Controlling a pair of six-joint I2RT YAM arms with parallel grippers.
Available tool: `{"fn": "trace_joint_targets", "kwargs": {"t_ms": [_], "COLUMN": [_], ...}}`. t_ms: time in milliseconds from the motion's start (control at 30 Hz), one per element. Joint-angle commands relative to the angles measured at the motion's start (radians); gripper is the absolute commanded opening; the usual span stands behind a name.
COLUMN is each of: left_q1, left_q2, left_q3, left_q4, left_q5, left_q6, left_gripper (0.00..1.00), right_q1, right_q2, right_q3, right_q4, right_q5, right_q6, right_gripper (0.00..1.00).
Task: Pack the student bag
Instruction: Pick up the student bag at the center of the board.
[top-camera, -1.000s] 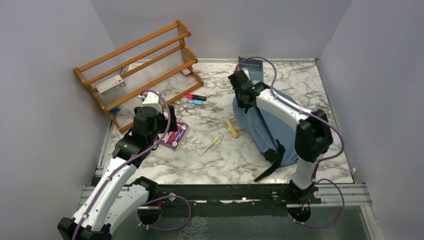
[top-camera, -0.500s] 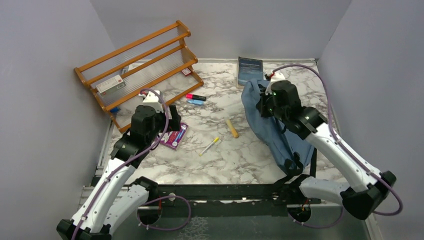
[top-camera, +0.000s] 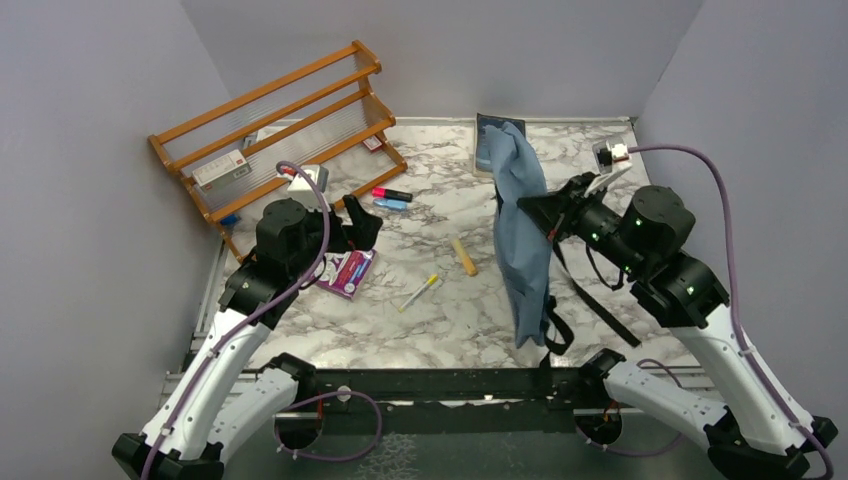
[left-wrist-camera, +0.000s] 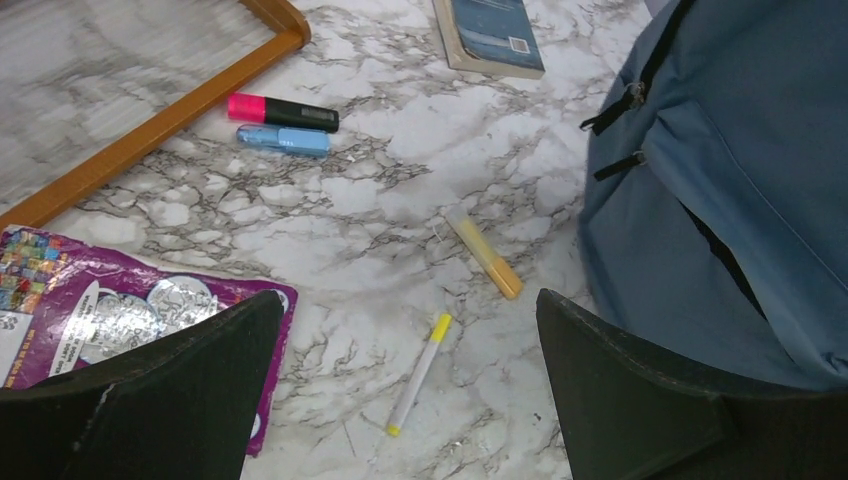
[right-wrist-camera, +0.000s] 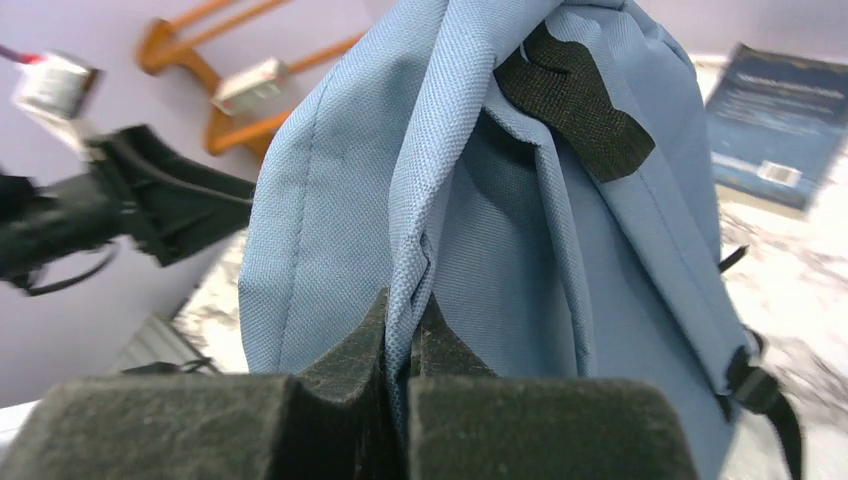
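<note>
The student bag (top-camera: 520, 230), dusty-blue with black straps, hangs lifted on end over the right half of the table. My right gripper (top-camera: 540, 212) is shut on a fold of its fabric. In the right wrist view the fingers (right-wrist-camera: 405, 320) pinch that blue fold, and the bag (right-wrist-camera: 480, 180) fills the frame. My left gripper (top-camera: 358, 222) stands open above the table's left middle, holding nothing. Seen from the left wrist, its jaws (left-wrist-camera: 408, 300) gape over marble with a pen and a marker on it, with the bag (left-wrist-camera: 720, 200) at the right.
On the marble lie a white pen with a yellow cap (left-wrist-camera: 420, 370), a yellow-orange marker (left-wrist-camera: 485, 255), a pink highlighter (left-wrist-camera: 283, 110), a blue one (left-wrist-camera: 283, 140) and a purple pack (left-wrist-camera: 120, 310). A dark book (left-wrist-camera: 490, 30) lies at the back. A wooden rack (top-camera: 280, 130) stands back left.
My right gripper has closed on the bag's fabric and pulled up and to the right, so the bag has risen from lying flat to hanging. The left gripper shifted slightly right.
</note>
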Motion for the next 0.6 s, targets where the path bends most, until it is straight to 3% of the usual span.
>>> {"fn": "trace_joint_targets", "kwargs": {"t_ms": [0,400,567], "left_q1": [-0.002,-0.003,-0.002], "left_q2": [0.007,-0.027,-0.042], "left_q3": [0.03,0.009,0.004], "left_q4": [0.052,0.047,0.036], "left_q5": [0.053,0.025,0.01], "left_q6": [-0.048,-0.029,-0.026], "left_gripper": [0.99,0.99,0.99], "right_q1": [0.005,0.005,0.006], "right_q2": [-0.042,0.033,0.084], "right_q3": [-0.047,-0.123,-0.144], "right_q4": [0.268,0.374,0.493], "right_q5": [-0.177,-0.187,-0.247], "right_q6": [0.056,0.087,0.149], "right_gripper": [0.01,0.01,0.01]}}
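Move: The right hand already holds the blue student bag, hanging below it. The middle of the board lies about 15 cm to the left, 13 cm ahead and 36 cm below. On the table, the orange marker lies some 7 cm left and 8 cm ahead, the yellow-capped pen about 16 cm left and level with the hand, both about as far down. From the left hand, the board's middle is roughly 10 cm ahead, 8 cm right and 26 cm below. Leftward, about 5 cm and nearly level after a small early rise, the right hand carries the hanging bag towards the middle of the board and the orange marker. Its shut fingers keep their pinch on the bag's fabric while the hand turns some 10 degrees counter-clockwise and rolls about as much, left side rising. ##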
